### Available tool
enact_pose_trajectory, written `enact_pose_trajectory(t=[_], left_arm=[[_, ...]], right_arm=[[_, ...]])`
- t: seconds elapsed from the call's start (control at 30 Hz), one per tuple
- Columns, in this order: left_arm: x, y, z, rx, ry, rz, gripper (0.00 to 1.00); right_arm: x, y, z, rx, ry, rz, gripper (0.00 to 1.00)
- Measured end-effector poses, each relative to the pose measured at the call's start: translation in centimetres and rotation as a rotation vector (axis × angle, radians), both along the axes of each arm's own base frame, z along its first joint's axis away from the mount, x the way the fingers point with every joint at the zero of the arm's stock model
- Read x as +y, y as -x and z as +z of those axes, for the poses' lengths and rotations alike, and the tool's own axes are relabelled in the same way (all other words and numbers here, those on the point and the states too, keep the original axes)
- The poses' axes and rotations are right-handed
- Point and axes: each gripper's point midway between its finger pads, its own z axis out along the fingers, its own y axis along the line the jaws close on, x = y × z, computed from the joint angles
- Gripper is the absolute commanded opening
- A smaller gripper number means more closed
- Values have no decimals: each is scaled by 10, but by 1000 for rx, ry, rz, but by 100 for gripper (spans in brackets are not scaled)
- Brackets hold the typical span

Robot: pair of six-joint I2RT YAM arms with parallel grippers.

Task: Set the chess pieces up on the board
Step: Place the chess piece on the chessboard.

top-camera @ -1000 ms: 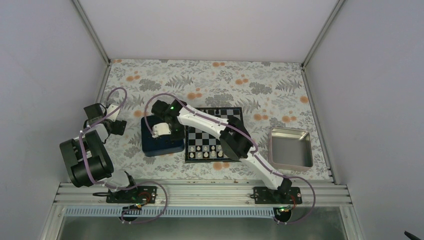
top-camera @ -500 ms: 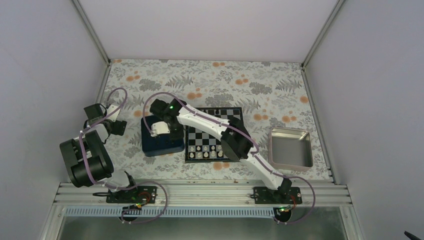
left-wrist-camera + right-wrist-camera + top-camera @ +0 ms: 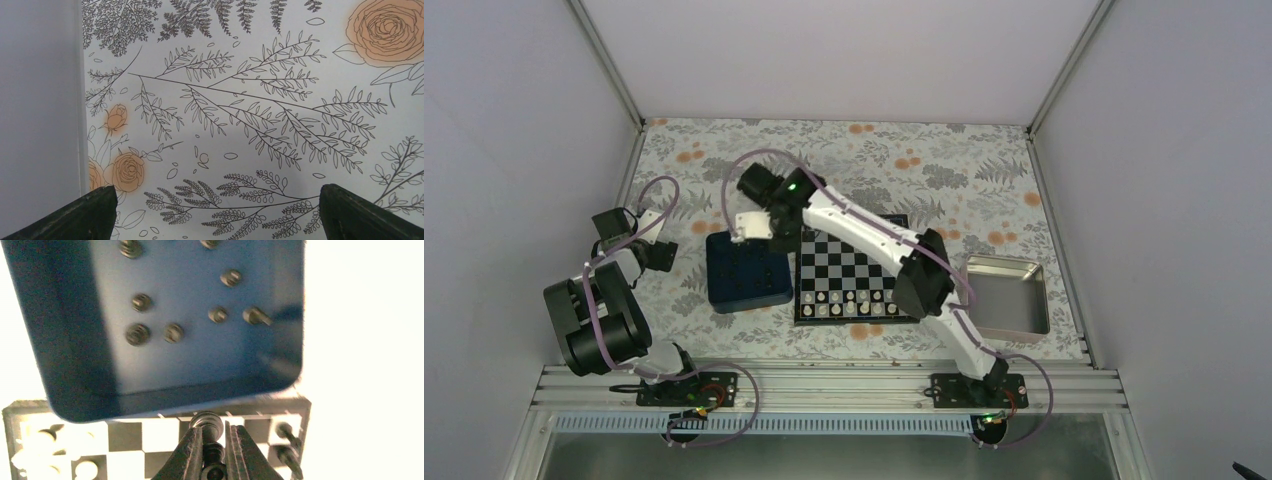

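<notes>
My right gripper (image 3: 215, 434) is shut on a black chess piece (image 3: 209, 422), held upright between the fingers (image 3: 194, 445) just over the board's (image 3: 150, 432) edge beside the blue tray. In the top view the right gripper (image 3: 779, 232) hangs at the far-left corner of the board (image 3: 854, 265). Several more black chess pieces (image 3: 173, 332) lie in the dark blue tray (image 3: 75, 365). Two black pieces (image 3: 286, 434) stand on the board's far-left corner square and the square next to it. My left gripper (image 3: 215, 215) is open over bare floral cloth, far left of the board (image 3: 656, 252).
White pieces (image 3: 844, 302) fill the board's near rows. The dark blue tray (image 3: 746, 275) touches the board's left side. A silver metal tray (image 3: 1006, 295) sits to the right of the board. A grey wall (image 3: 40, 100) runs close by the left gripper.
The right gripper shut on a black piece in the blue tray, then rose and moved away and to the right, to the board's far-left corner. The left arm stayed still.
</notes>
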Motion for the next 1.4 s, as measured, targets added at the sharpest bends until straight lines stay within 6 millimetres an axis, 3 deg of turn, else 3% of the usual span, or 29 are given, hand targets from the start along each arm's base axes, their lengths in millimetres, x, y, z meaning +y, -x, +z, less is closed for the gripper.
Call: enact_pose_trajectory(t=[0.13, 0.3, 0.4, 0.5, 0.93, 1.4], left_arm=[[0, 0, 0, 0, 0, 0, 100], [0, 0, 0, 1, -1, 0, 100], [0, 0, 0, 1, -1, 0, 100], [0, 0, 0, 1, -1, 1, 100], [1, 1, 0, 4, -8, 2, 100], [0, 2, -3, 11, -6, 0, 100]], right_arm=[[-34, -38, 20, -17, -28, -102, 4], [-107, -101, 41, -41, -50, -288, 4], [-144, -127, 41, -41, -47, -377, 4], [-161, -133, 27, -10, -28, -410, 4], [-146, -122, -35, 132, 8, -363, 4], [-143, -118, -50, 165, 9, -358, 4]])
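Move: The right gripper already holds the dark chess piece upright. Its empty square, fourth from the left in the far row, lies about 12 cm ahead, 14 cm to the right and some 12 cm below. In that row the c-file piece stands one square (3 cm) left of it and the e-file piece one square right. The dark blue tray is about 10 cm left of the hand, 1 cm back and 11 cm below. From the left gripper the square is about 7 cm ahead, 45 cm right and 3 cm below. Swing the right gripper quickly away from the tray to the gap between the c-file and e-file pieces, about 14 cm right and 12 cm forward, rising 4 cm on the way and turning some 20 degrees clockwise. Ease back left a little, then lower some 9 cm towards the empty square, bringing the fingers nearer upright and keeping the pinch on the piece. ##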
